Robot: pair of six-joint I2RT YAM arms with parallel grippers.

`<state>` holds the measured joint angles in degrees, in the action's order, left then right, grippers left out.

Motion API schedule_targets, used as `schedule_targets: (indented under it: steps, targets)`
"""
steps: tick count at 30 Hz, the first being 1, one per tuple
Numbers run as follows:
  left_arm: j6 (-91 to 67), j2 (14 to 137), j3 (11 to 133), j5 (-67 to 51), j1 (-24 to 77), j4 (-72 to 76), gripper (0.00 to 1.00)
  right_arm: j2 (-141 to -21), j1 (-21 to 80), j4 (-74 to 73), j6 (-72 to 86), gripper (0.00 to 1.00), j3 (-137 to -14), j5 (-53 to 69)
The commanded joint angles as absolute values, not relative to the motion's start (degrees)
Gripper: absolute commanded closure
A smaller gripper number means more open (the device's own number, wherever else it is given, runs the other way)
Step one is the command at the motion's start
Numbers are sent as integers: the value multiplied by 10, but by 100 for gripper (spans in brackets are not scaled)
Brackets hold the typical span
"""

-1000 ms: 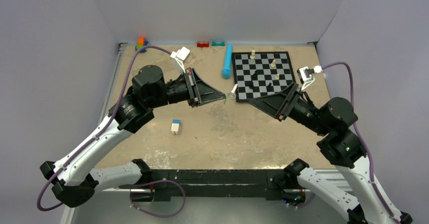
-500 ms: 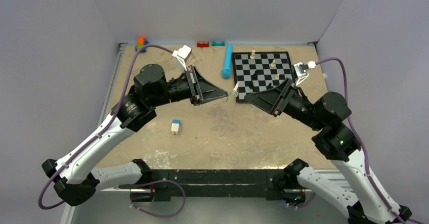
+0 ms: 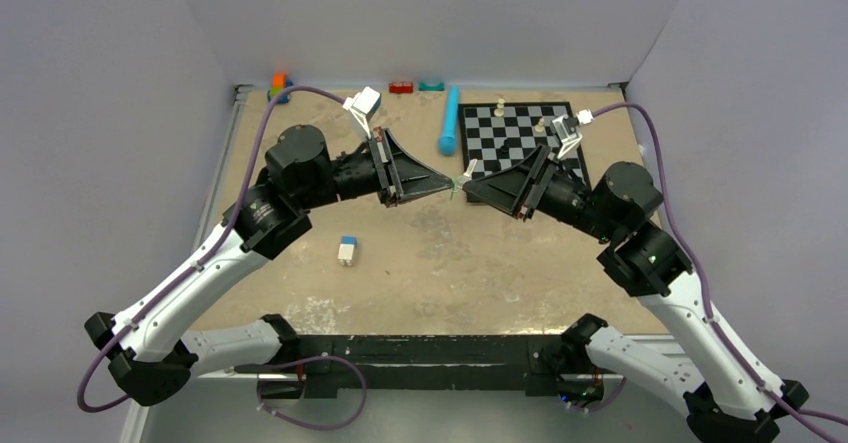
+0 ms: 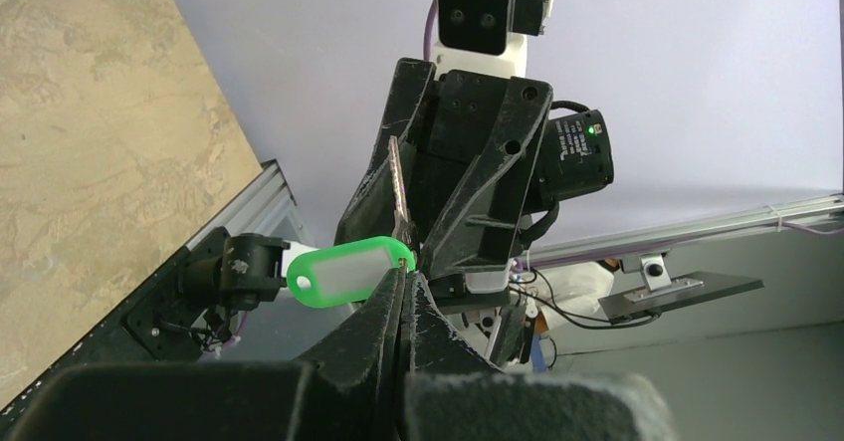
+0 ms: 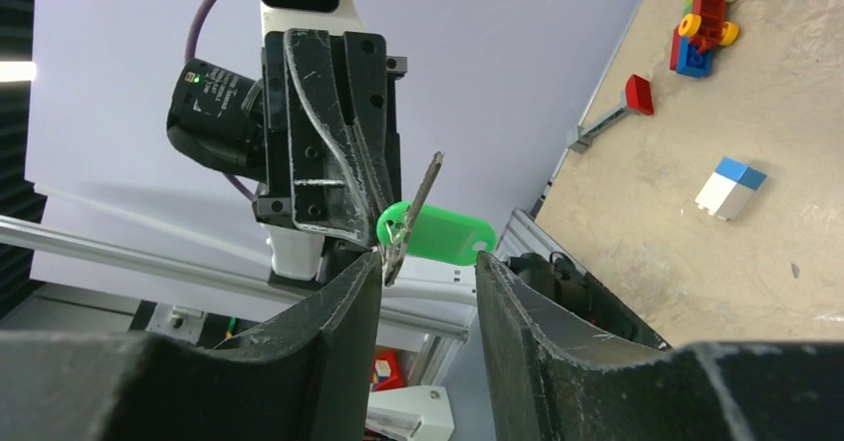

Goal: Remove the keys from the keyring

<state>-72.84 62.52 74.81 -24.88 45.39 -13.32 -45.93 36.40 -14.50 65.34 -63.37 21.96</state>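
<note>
The keys (image 3: 458, 185) are a tiny bunch held in the air mid-table between both grippers. In the left wrist view it is a green tag (image 4: 343, 273) with a silvery key (image 4: 398, 187) standing up from its ring end. My left gripper (image 4: 406, 274) is shut on that ring end; its tip also shows from above (image 3: 446, 187). My right gripper (image 5: 428, 259) is open, its tip (image 3: 467, 185) facing the left one. The key (image 5: 416, 210) hangs by its left finger and the green tag (image 5: 445, 233) lies across the gap between its fingertips.
A chessboard (image 3: 510, 128) with a few pieces lies at the back right, partly under my right arm. A blue cylinder (image 3: 450, 121) lies left of it. A blue-and-white block (image 3: 347, 251) sits at front left. Small bricks (image 3: 401, 87) line the back wall.
My right arm has swung left and a little toward the back, bringing its open fingers up to the keys. My left gripper has held the bunch almost still.
</note>
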Motion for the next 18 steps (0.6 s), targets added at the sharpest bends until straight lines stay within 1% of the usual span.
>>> schedule_targets:
  steps: [1, 3, 7, 18]
  targets:
    - [-725, 624, 765, -256, 450, -112, 100, -470, 374, -110, 646, 56, -673, 211]
    - [-725, 624, 765, -255, 450, -112, 100, -473, 377, -110, 644, 57, -680, 210]
    - [-724, 627, 766, -254, 450, -111, 100, -481, 383, -109, 642, 61, -688, 209]
    - [-725, 625, 764, -253, 450, -108, 100, -496, 399, -108, 640, 77, -696, 200]
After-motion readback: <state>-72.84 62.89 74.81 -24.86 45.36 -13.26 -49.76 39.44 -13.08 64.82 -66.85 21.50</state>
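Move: The key points forward from the ring in the left fingers, its middle about 3 cm ahead of the right hand, 2 cm to its left and about 1 cm above. The green tag hangs about 3 cm to the right hand's left, level in depth and some 2 cm below it; the left fingertips are 4 cm to its left and 1 cm ahead and above. From the left hand, the key lies about 3 cm right and 2 cm ahead, level in height. The right hand eases left about 1.5 cm towards the left fingertips and rises nearly 2 cm before sinking back slightly, bringing the key's head in between its half-open fingers while they narrow to roughly half their starting gap, without shutting. The left hand stays practically in place, shut, and keeps its pinch on the keyring, its fingers pointing right and somewhat forward. ##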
